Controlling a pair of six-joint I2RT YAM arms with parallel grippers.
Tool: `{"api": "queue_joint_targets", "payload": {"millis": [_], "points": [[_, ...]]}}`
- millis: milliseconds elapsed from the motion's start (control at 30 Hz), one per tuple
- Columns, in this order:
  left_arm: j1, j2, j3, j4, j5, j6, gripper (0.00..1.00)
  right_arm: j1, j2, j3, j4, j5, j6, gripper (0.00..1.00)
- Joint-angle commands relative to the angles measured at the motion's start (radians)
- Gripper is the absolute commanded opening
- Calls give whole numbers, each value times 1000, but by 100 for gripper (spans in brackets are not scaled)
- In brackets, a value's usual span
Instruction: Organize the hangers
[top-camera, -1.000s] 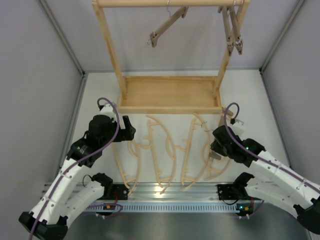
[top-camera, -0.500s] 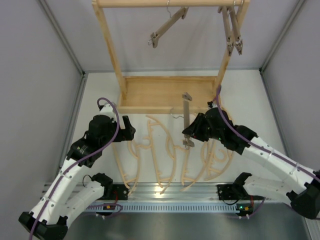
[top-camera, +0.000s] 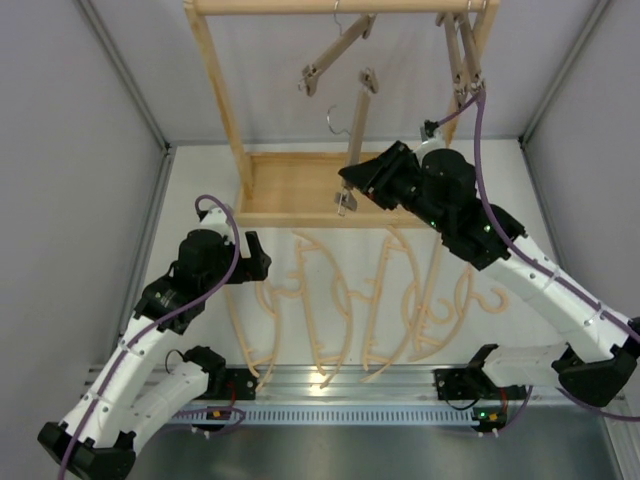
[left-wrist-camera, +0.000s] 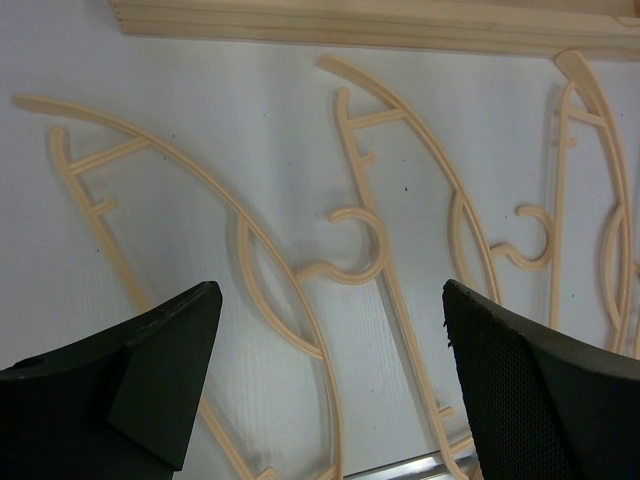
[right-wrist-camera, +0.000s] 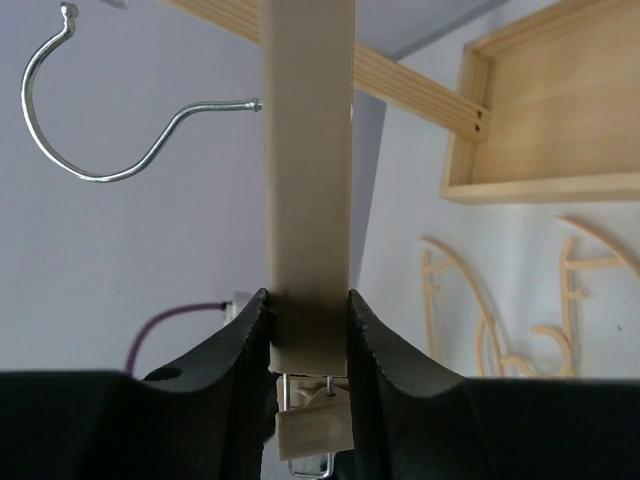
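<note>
My right gripper (top-camera: 349, 192) (right-wrist-camera: 308, 312) is shut on the lower end of a straight clamp-bar hanger (top-camera: 357, 130) (right-wrist-camera: 308, 150). It holds the bar nearly upright above the rack's tray, and the bar's metal hook (right-wrist-camera: 95, 135) points left. Other clamp-bar hangers (top-camera: 336, 55) (top-camera: 466, 62) hang from the rack's top rail (top-camera: 300, 7). Several pale curved hangers (top-camera: 333, 300) (left-wrist-camera: 290, 300) lie side by side on the white table. My left gripper (top-camera: 262, 262) (left-wrist-camera: 330, 300) hovers open over the leftmost of them, holding nothing.
The pale wooden rack frame stands at the back, its tray base (top-camera: 340, 218) in front of the grey wall. A metal rail (top-camera: 340, 378) runs along the near edge. Grey side walls close in the table on both sides.
My right arm has lifted the clamp bar from low over the table's right side, up and back toward the rack. The left arm has not moved.
</note>
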Motion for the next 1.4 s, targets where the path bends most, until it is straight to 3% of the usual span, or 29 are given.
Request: {"api": "queue_joint_targets", "payload": {"millis": [0, 500, 1367], "points": [[-6, -2, -5, 43, -11, -2, 96, -44, 77, 142, 101, 18, 15, 0], [-14, -7, -5, 43, -11, -2, 96, -326, 286, 395, 192, -272, 192, 0], [-23, 3, -5, 44, -19, -2, 96, -435, 495, 671, 171, -372, 288, 0]]}}
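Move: The right hand already grips a clip hanger near one end. The bare spot on the rail where its hook is headed lies about 25 cm ahead of that hand, some 4 cm to its right and 20 cm above. The nearest hanging hanger is about 21 cm ahead, 2 cm left and 12 cm up; the pair at the rail's right end is roughly 20 cm ahead, 20 cm right and 12 cm up. From the left hand the rail spot is some 30 cm forward, 24 cm right and 40 cm up. Keeping its pinch on the hanger near one end, the right hand carries it forward to the rail, about 17 cm out and 10 cm up, drifting slightly right. It pushes out first, then climbs almost straight up, then eases forward again, sinking slightly as it brings the hook over the rail. The wrist rolls its left side up about 20 degrees. ##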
